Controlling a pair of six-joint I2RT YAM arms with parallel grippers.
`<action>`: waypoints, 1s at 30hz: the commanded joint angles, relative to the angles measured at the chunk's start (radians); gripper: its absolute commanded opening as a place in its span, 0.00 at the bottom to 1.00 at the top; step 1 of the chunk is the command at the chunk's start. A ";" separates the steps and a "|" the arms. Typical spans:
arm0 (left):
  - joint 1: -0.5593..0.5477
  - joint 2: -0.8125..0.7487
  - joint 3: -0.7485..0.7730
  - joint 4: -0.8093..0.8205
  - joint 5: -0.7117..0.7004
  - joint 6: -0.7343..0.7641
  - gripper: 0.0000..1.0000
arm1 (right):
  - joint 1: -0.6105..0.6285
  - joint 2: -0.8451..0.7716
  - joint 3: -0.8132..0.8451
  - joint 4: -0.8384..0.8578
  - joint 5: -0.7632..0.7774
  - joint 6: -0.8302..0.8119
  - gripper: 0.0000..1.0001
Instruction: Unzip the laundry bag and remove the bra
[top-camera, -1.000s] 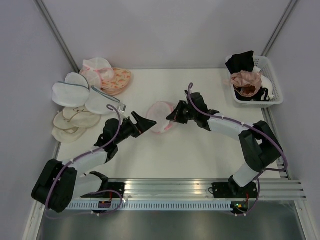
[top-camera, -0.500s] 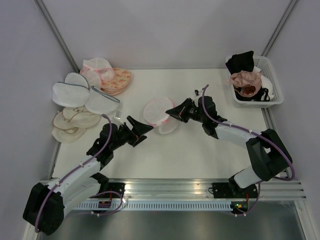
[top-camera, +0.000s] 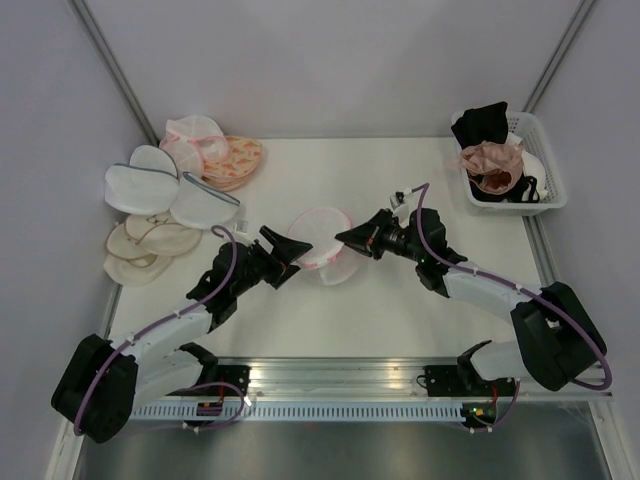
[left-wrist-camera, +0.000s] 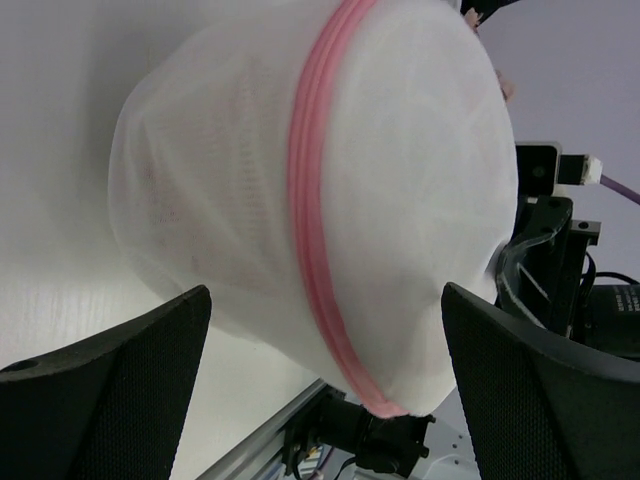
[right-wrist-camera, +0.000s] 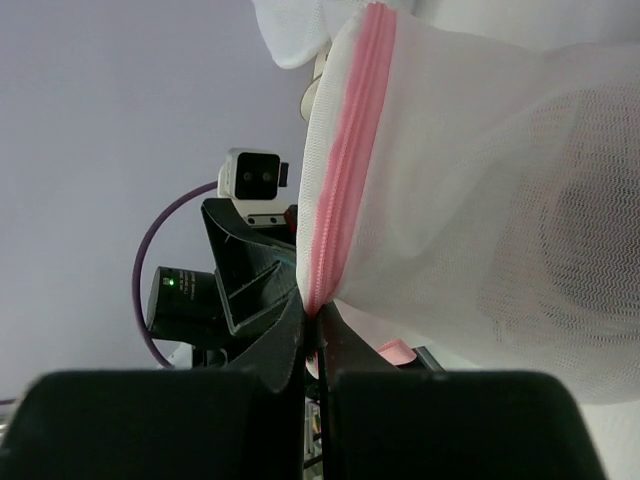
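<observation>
The laundry bag (top-camera: 322, 238), a white mesh half-dome with a pink zipper rim (left-wrist-camera: 308, 200), hangs mid-table between both grippers. My right gripper (top-camera: 352, 238) is shut on the lower end of the zipper rim (right-wrist-camera: 345, 180) and its fingertips (right-wrist-camera: 300, 335) pinch that edge. My left gripper (top-camera: 290, 249) stands open just left of the bag. Its two black fingers (left-wrist-camera: 110, 395) flank the bag without touching it. The bra is hidden inside. Only a dim darker patch (right-wrist-camera: 585, 225) shows through the mesh.
Several white mesh bags with blue-grey trim (top-camera: 150, 190) and beige pouches (top-camera: 150, 245) lie at the left edge, with an orange-patterned pouch (top-camera: 235, 160) behind them. A white basket (top-camera: 545, 195) at the back right holds a black garment (top-camera: 480, 122) and a dusty-pink bra (top-camera: 490, 160).
The right arm swung nearer and turned the bag while keeping its grip. The left gripper pulled back, then returned close to the bag's left side, still open.
</observation>
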 joint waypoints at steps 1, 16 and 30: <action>-0.012 0.011 0.050 0.086 -0.055 -0.068 1.00 | 0.012 -0.039 -0.018 0.062 -0.037 0.014 0.00; -0.016 0.047 0.039 0.160 0.012 -0.072 0.21 | 0.047 -0.032 0.037 -0.184 0.027 -0.260 0.04; 0.004 0.158 0.064 0.171 0.076 -0.067 0.02 | 0.052 -0.213 0.085 -0.534 0.082 -0.643 0.79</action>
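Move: The laundry bag hangs in the right hand's shut fingers. Its near-left edge, by the pink zip's end, lies about 1 cm ahead of the open left hand and 1 cm to its right, level with it; the right gripper is some 4 cm ahead, 9 cm right and 5 cm above. From the right hand that edge is about 4 cm back, 8 cm left and 4 cm below. A white pouch lies about 14 cm ahead and 25 cm left of the left hand, 13 cm below. Rising about 2 cm with a little forward, the left hand closes fully and pinches the bag's edge beside the pink zip, then sinks a couple of centimetres with it. The right hand meanwhile draws back and lowers the still-held bag about 4 cm; once the left has shut, it opens wide and lets go, then lifts and eases back and right, its wrist rotating some 25 degrees. ##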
